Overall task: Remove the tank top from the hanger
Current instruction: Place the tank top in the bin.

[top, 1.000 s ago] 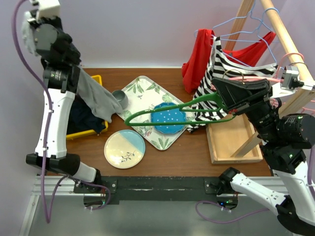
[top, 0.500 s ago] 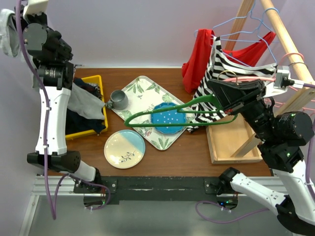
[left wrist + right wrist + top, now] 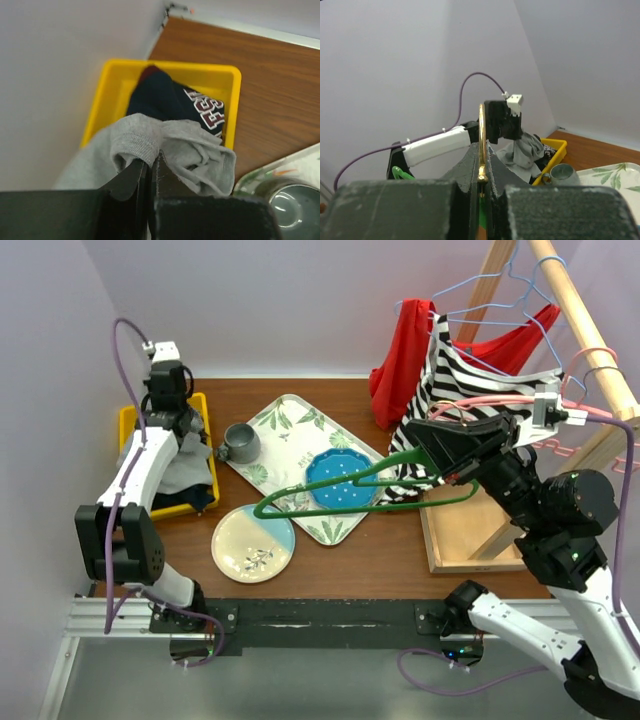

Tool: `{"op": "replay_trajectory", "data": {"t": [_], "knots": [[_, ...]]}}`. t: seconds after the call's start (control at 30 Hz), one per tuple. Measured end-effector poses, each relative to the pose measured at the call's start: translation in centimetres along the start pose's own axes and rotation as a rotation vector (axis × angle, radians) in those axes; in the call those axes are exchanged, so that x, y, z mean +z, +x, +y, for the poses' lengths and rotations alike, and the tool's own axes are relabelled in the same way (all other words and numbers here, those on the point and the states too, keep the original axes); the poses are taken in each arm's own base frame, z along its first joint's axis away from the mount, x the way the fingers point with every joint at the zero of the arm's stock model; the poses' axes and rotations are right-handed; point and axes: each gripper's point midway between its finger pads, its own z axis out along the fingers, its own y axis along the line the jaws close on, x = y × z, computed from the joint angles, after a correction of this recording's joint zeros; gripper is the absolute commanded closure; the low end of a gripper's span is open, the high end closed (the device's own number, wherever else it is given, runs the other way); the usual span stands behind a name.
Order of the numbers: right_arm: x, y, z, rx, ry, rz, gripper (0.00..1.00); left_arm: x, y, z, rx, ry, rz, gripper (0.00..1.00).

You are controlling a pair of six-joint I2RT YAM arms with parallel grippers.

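Observation:
The grey tank top (image 3: 175,150) hangs bunched from my left gripper (image 3: 152,160), which is shut on a fold of it just above the yellow bin (image 3: 170,70). From above, that gripper (image 3: 172,428) sits over the bin (image 3: 128,420) at the table's left, with the tank top (image 3: 182,464) draped inside. The bare green hanger (image 3: 340,485) stretches over the tray. My right gripper (image 3: 482,147) is shut on the hanger's gold hook (image 3: 481,130). In the top view this gripper (image 3: 428,440) is right of centre.
A navy garment (image 3: 170,100) lies in the bin under the tank top. A metal cup (image 3: 240,443), a blue plate (image 3: 338,480) on a leaf-print tray (image 3: 290,420) and a round plate (image 3: 252,543) sit mid-table. A wooden rack (image 3: 585,335) holds red (image 3: 405,350) and striped (image 3: 440,390) garments.
My left arm swung down from high at the left, bringing the tank top into the yellow bin. The right arm shifted slightly, keeping the hanger.

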Motion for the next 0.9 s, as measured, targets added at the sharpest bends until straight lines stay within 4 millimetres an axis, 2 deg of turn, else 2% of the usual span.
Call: {"op": "replay_trajectory", "data": {"t": [0.1,0.2,0.27,0.43,0.57,0.63,0.67,0.77,0.83,0.9], "knots": [[-0.3,0.0,0.2,-0.001,-0.009,-0.001,1.0,1.9,4.8,1.2,-0.16,0.025,0.11,1.0],[-0.3,0.5,0.1,0.0,-0.016,0.012,1.0,3.3,8.6,3.7,-0.309,-0.008,0.198,1.0],[-0.2,1.1,-0.2,0.003,-0.011,0.023,1.0,3.9,10.2,4.5,-0.366,-0.035,0.237,0.95],[0.1,2.1,-0.8,0.01,-0.002,0.041,1.0,4.5,13.9,3.0,-0.459,-0.028,0.279,0.91],[0.5,2.1,-0.9,0.009,-0.006,0.038,1.0,5.6,18.1,1.7,-0.506,-0.043,0.348,0.94],[0.6,2.2,-0.9,0.012,-0.008,0.041,1.0,6.8,18.6,1.2,-0.524,-0.044,0.352,0.89],[0.6,2.2,-0.9,0.013,-0.009,0.043,1.0,7.3,18.4,1.1,-0.535,-0.042,0.341,0.71],[0.5,2.1,-0.8,0.012,-0.011,0.039,1.0,7.3,17.6,1.1,-0.555,-0.039,0.319,0.46],[0.4,2.0,-0.7,0.011,-0.014,0.035,1.0,6.8,16.7,1.3,-0.57,-0.038,0.299,0.39],[0.2,1.8,-0.5,0.01,-0.018,0.03,1.0,6.1,15.6,1.6,-0.568,-0.034,0.281,0.28]]}}
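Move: The left hand still pinches the grey tank top roughly 20 cm above the yellow bin; the bin's middle lies about 5 cm back and some 3 cm to its left. The mug stands some 14 cm right of this hand and about 3 cm back, the two-tone plate about 25 cm back and 18 cm right. The bin's middle is roughly 25 cm ahead, 48 cm left and 48 cm below the right hand. Down into the yellow bin goes the left hand, nearly 19 cm at a quick pace, easing about 5 cm left and a little back while it rolls some 30 degrees, left side dropping, and turns slightly counter-clockwise. At the bottom the fingers spread to about half open, letting go of the tank top as the hand starts back up. ##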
